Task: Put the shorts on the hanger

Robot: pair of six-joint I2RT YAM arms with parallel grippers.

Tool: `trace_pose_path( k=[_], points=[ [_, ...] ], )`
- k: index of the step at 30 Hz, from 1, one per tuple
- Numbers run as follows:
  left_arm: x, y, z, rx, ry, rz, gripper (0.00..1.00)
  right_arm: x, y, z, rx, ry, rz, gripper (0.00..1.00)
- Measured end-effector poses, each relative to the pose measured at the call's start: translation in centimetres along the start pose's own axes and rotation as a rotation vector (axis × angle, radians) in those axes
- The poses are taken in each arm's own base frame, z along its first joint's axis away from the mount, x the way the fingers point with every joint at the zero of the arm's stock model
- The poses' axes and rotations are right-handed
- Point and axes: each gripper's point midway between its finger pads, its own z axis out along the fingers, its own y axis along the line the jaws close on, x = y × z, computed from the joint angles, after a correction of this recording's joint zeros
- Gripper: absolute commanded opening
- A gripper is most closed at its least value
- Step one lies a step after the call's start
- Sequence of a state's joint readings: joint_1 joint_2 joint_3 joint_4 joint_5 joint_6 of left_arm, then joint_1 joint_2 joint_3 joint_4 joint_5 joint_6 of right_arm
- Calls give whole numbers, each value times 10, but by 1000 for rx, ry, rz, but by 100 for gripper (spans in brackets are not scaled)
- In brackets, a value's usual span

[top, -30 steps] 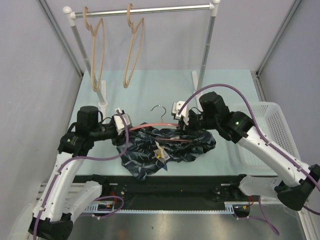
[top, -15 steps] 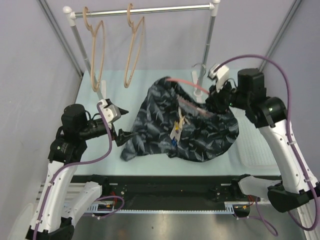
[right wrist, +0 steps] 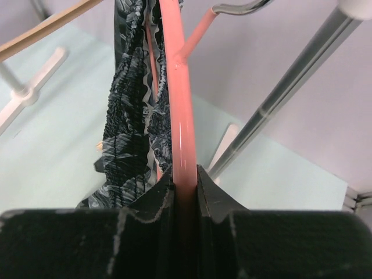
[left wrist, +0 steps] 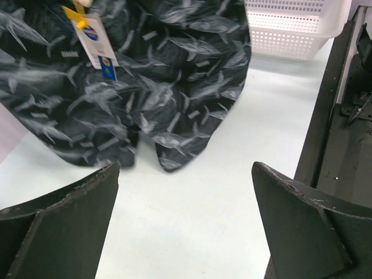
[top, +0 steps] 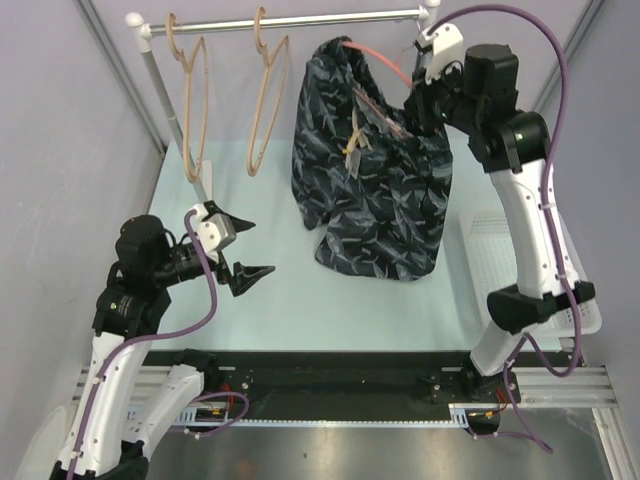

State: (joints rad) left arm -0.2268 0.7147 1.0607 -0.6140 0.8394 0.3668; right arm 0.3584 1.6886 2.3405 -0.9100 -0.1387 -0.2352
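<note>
The dark navy shorts [top: 370, 180] with a pale print hang in the air from the pink hanger [top: 378, 58], just under the rail. My right gripper [top: 412, 100] is shut on the hanger's pink bar [right wrist: 179, 104]; its silver hook [right wrist: 244, 8] shows above. The gathered waistband [right wrist: 125, 116] drapes over the bar to the left of the grip. My left gripper [top: 250, 247] stands wide open low over the table, left of the shorts and apart from them. Nothing lies between its fingers [left wrist: 58, 226]. The shorts' hem [left wrist: 168, 139] and yellow-blue tag [left wrist: 93, 40] hang ahead of it.
Two tan wooden hangers [top: 190, 90] [top: 268, 90] hang on the silver rail [top: 300, 20] to the left of the shorts. The rail's right upright [right wrist: 290, 81] stands close beside the hanger. A white basket [top: 478, 262] sits at the table's right edge.
My right arm has lifted the hanger and shorts from the table up to the rail. The left gripper has opened, released the shorts and drawn back to the left.
</note>
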Motion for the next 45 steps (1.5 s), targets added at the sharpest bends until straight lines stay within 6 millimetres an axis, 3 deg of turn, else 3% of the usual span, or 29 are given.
trace_pose_path(
  k=[5, 11, 17, 25, 33, 37, 41, 45],
  points=[
    [1, -1, -1, -3, -2, 3, 100, -10, -19, 33, 68, -23, -3, 0],
    [8, -1, 0, -3, 10, -9, 100, -4, -35, 61, 122, -29, -12, 0],
    [17, -3, 1, -4, 25, -24, 100, -10, -49, 80, 161, -74, -35, 0],
    [25, 3, 1, -38, 48, -26, 100, -9, -55, 89, 176, -82, -45, 0],
    [46, 18, 8, -88, 128, -110, 100, 15, -53, 104, 170, -36, -38, 33],
    [55, 19, 10, -95, 163, -172, 100, 13, -52, 97, 171, -42, -26, 68],
    [54, 19, 7, -105, 183, -215, 100, -4, -51, 78, 174, -80, -33, 83],
    [43, 26, 6, -116, 193, -245, 100, -27, -46, 41, 170, -142, -37, 96]
  ],
)
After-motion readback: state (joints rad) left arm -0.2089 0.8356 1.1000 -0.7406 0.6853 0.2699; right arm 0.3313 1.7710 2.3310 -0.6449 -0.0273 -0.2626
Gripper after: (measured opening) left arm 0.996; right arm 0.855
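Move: The right hand still pinches one end of the pink hanger with the shorts on it; the bare rail just inside the right post, where the hook is to go, lies about 23 cm ahead, 5 cm left and 10 cm above. The post's top joint is some 7 cm right of that spot, and the nearest beige hanger hangs about 22 cm ahead and 35 cm left of this hand. From the idle left hand the spot is roughly 45 cm ahead, 35 right and 22 up. The right hand carries the pink hanger forward about 11 cm towards the rail beside the post, slowing, turning slightly clockwise and tipping its fingers up a little, then lowers some 3 cm to set the hook over the bar. There the fingers open wide and let go of the hanger's near end, and the hand backs off about 5 cm while rising, as the empty left hand, still open, sinks a few centimetres and edges forward, its fingers tipping down some 15 degrees. ##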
